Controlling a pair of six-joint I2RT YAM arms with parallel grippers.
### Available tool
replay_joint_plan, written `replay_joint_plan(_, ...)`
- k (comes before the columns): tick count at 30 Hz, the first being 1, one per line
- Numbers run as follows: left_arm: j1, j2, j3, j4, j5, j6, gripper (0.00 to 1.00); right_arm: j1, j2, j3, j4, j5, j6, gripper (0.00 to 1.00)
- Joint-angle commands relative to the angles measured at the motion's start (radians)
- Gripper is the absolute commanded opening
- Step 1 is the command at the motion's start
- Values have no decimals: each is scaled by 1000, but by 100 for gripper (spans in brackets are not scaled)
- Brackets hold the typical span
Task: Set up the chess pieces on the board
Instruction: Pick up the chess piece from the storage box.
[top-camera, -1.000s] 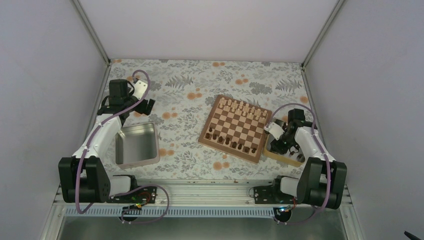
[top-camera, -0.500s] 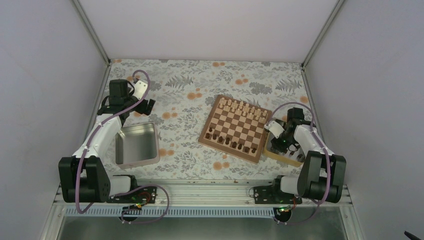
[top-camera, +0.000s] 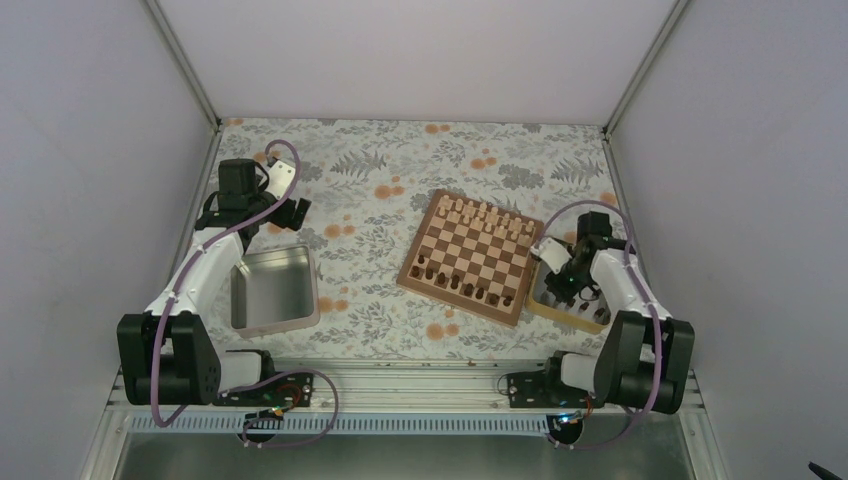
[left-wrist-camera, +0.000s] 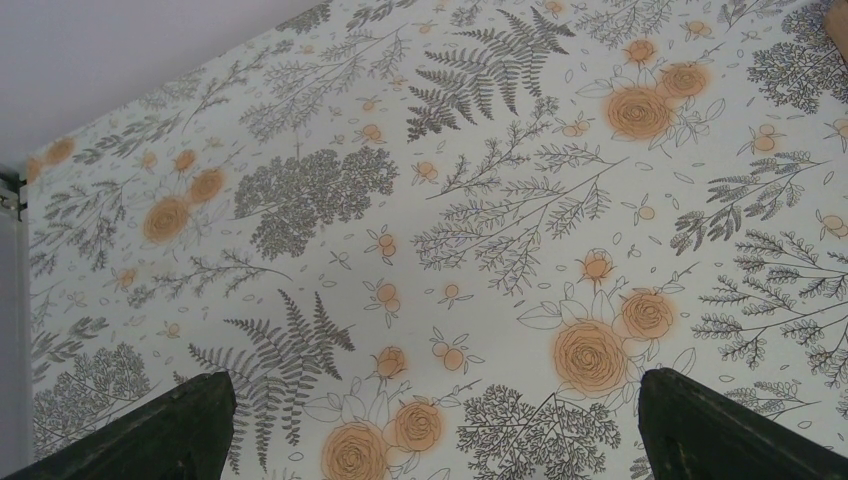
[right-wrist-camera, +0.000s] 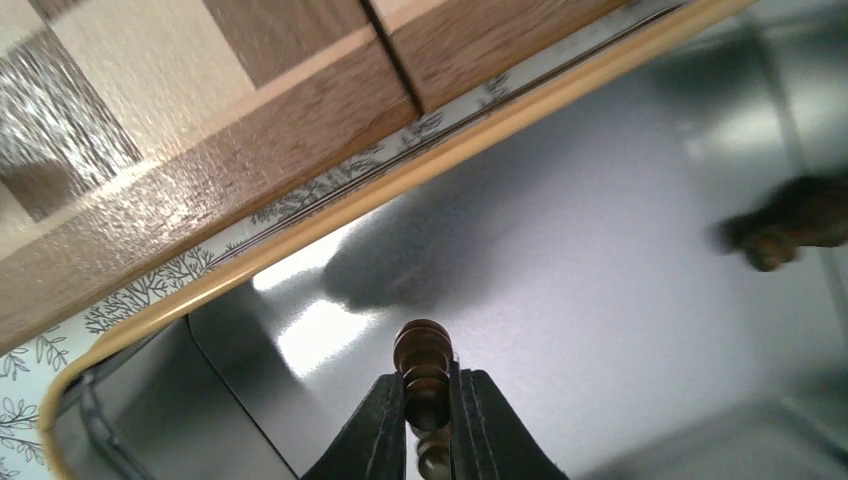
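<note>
The board (top-camera: 422, 240) lies right of the table's centre. Dark chess pieces (top-camera: 465, 288) line its near edge and pale ones (top-camera: 480, 213) its far edge. My right gripper (top-camera: 568, 285) reaches down into the tray (top-camera: 560, 312) beside the board's right edge. In the right wrist view this gripper (right-wrist-camera: 427, 385) is shut on a dark turned chess piece (right-wrist-camera: 423, 350), whose rounded top sticks out past the fingertips. Another dark piece (right-wrist-camera: 790, 222) lies blurred on the tray floor. My left gripper (left-wrist-camera: 430, 430) hangs open over the bare floral cloth at far left, holding nothing.
A grey metal tin (top-camera: 272, 290) sits near the left arm, with nothing visible in it. The tray's tan rim (right-wrist-camera: 400, 180) runs close along the board's border (right-wrist-camera: 250, 130). Grey walls close in the table on three sides.
The right gripper's jaws have shut on a dark piece in the tray, and the right arm has shifted slightly. The left arm has not moved.
</note>
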Motion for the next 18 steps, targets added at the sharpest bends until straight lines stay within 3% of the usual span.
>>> replay_joint_plan(1, 5, 7, -4, 7, 23, 7, 100, -6, -51, 76, -54, -7, -2, 9)
replay_joint_plan(11, 6, 1, -4, 6, 21, 4, 100, 38, -53, 246, -168, -30, 9, 9)
replay_joint_plan(18, 5, 0, -2, 8, 4, 2, 100, 305, 32, 399, -208, -35, 116, 10)
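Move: The dark chess piece is already pinched in the right fingers, low inside the storage box. The chessboard it is headed for has its middle about 20 cm to the left and 9 cm ahead, slightly lower. Of the remaining pieces, the nearest stands some 3 cm to the right and 2 cm back. The dark corner piece is about 11 cm left and 2 cm back. From the idle left hand, the board's middle lies roughly 45 cm right, 6 cm back and 17 cm below. The dark chess piece, kept pinched in the right fingers, is raised some 9 cm out of the storage box while being carried about 5 cm forward. Late on, the right hand picks up speed and swings about 4 cm left towards the board, its fingertips tilting forward by roughly 10 degrees and the hand turning slightly counter-clockwise. ##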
